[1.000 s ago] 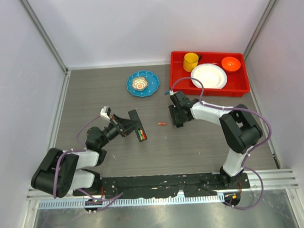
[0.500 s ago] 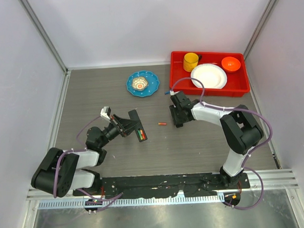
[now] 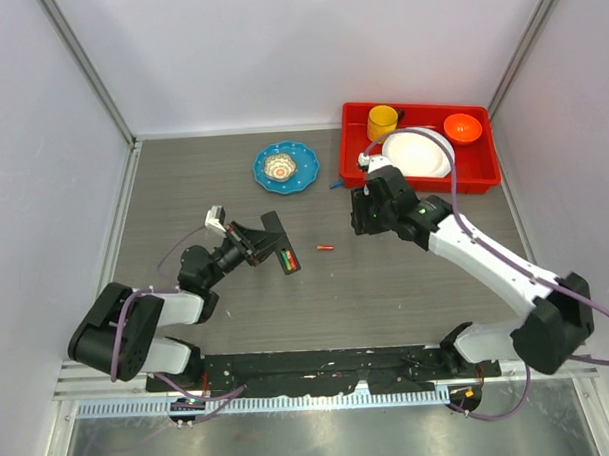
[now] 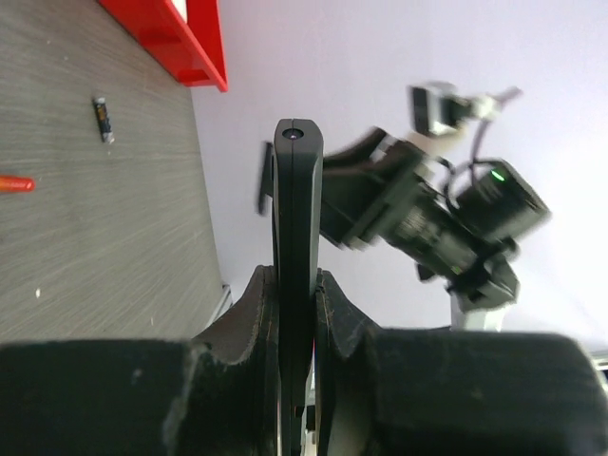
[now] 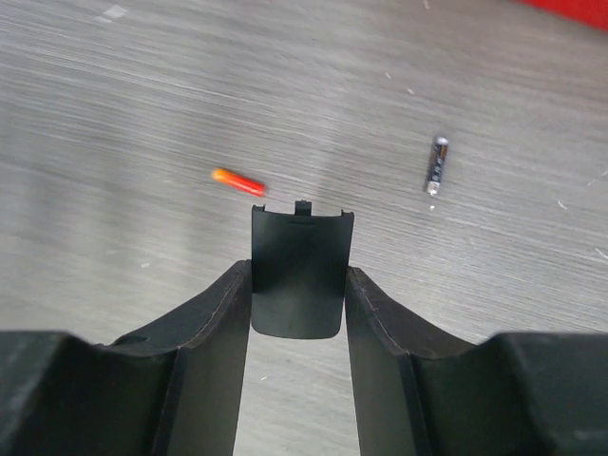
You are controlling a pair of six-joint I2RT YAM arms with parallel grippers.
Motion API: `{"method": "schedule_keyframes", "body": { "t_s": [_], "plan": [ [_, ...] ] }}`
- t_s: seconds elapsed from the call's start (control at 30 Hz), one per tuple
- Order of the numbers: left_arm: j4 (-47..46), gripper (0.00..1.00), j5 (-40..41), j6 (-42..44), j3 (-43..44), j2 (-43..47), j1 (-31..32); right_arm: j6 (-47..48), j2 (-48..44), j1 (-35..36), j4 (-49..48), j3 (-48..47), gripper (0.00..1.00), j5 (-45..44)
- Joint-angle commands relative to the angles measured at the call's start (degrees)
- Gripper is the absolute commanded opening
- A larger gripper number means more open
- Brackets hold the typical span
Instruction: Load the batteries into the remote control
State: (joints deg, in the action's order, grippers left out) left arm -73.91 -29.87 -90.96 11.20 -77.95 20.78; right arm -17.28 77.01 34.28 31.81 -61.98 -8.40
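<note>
The remote control (image 3: 281,247) is a slim black bar, and my left gripper (image 3: 253,242) is shut on it left of centre. In the left wrist view the remote control (image 4: 297,190) stands edge-on, clamped between the jaws of my left gripper (image 4: 294,285). One orange-red battery (image 3: 326,248) lies loose on the table between the arms, and also shows as the battery (image 5: 237,181) and the battery (image 4: 14,183). My right gripper (image 3: 362,214) hangs above the table, shut on a flat black squarish cover (image 5: 299,271) between its fingers (image 5: 214,313).
A small dark cylinder (image 5: 436,164) lies on the table beyond the right gripper. A red tray (image 3: 483,177) at the back right holds a yellow cup (image 3: 382,122), a white plate (image 3: 422,149) and an orange bowl (image 3: 462,127). A blue plate (image 3: 285,167) sits behind centre.
The right arm has lifted and swung outward, carrying the black cover up and slightly back. The left gripper with the remote has shifted a little to the right.
</note>
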Motion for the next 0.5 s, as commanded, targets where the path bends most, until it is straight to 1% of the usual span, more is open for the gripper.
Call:
{"method": "schedule_keyframes", "body": {
  "t_s": [0.0,0.03,0.07,0.13,0.27,0.47],
  "plan": [
    [-8.9,0.0,6.5,3.6,5.0,-2.8,3.9,-1.3,-5.2,6.0,8.7,-7.6,0.3,-3.0],
    [-8.6,0.0,7.8,4.0,5.6,-3.3,4.9,-1.5,-5.2,9.1,11.2,-8.8,0.3,-3.5],
    [-8.6,0.0,10.2,4.6,6.1,-4.0,6.5,-1.8,-5.3,10.4,12.2,-10.6,0.3,-3.7],
    [-8.2,0.0,12.2,6.0,7.5,-5.9,8.2,-2.8,-5.1,14.3,13.4,-11.8,0.3,-3.5],
    [-8.4,0.0,14.8,7.1,9.5,-9.8,11.5,-4.5,-4.8,19.4,15.1,-14.0,0.29,-4.9],
    [-9.6,0.0,19.4,7.0,9.5,-14.1,12.6,-5.0,-1.8,22.8,17.4,-15.5,0.29,-7.3]
  ]
}}
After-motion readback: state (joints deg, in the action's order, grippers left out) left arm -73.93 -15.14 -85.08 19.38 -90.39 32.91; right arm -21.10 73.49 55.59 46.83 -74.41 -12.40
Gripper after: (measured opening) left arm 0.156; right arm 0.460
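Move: From the right hand, which already holds the battery cover, the remote's open battery compartment lies about 16 cm left, 8 cm back and some 3 cm higher. On the table, 15 cm lower, a loose orange battery lies 4 cm ahead and 7 cm left, a dark battery 10 cm ahead and 8 cm right. From the left hand, gripping the remote, the cover is about 18 cm right, 4 cm ahead and 4 cm lower. Rising first, then sweeping back and left over about 12 cm, the right hand carries the pinched battery cover up and across to the remote's open compartment, turning some 15 degrees counter-clockwise and slowing near it. The left hand brings the gripped remote to meet it, going right and a little forward, and finally dipping slightly. ##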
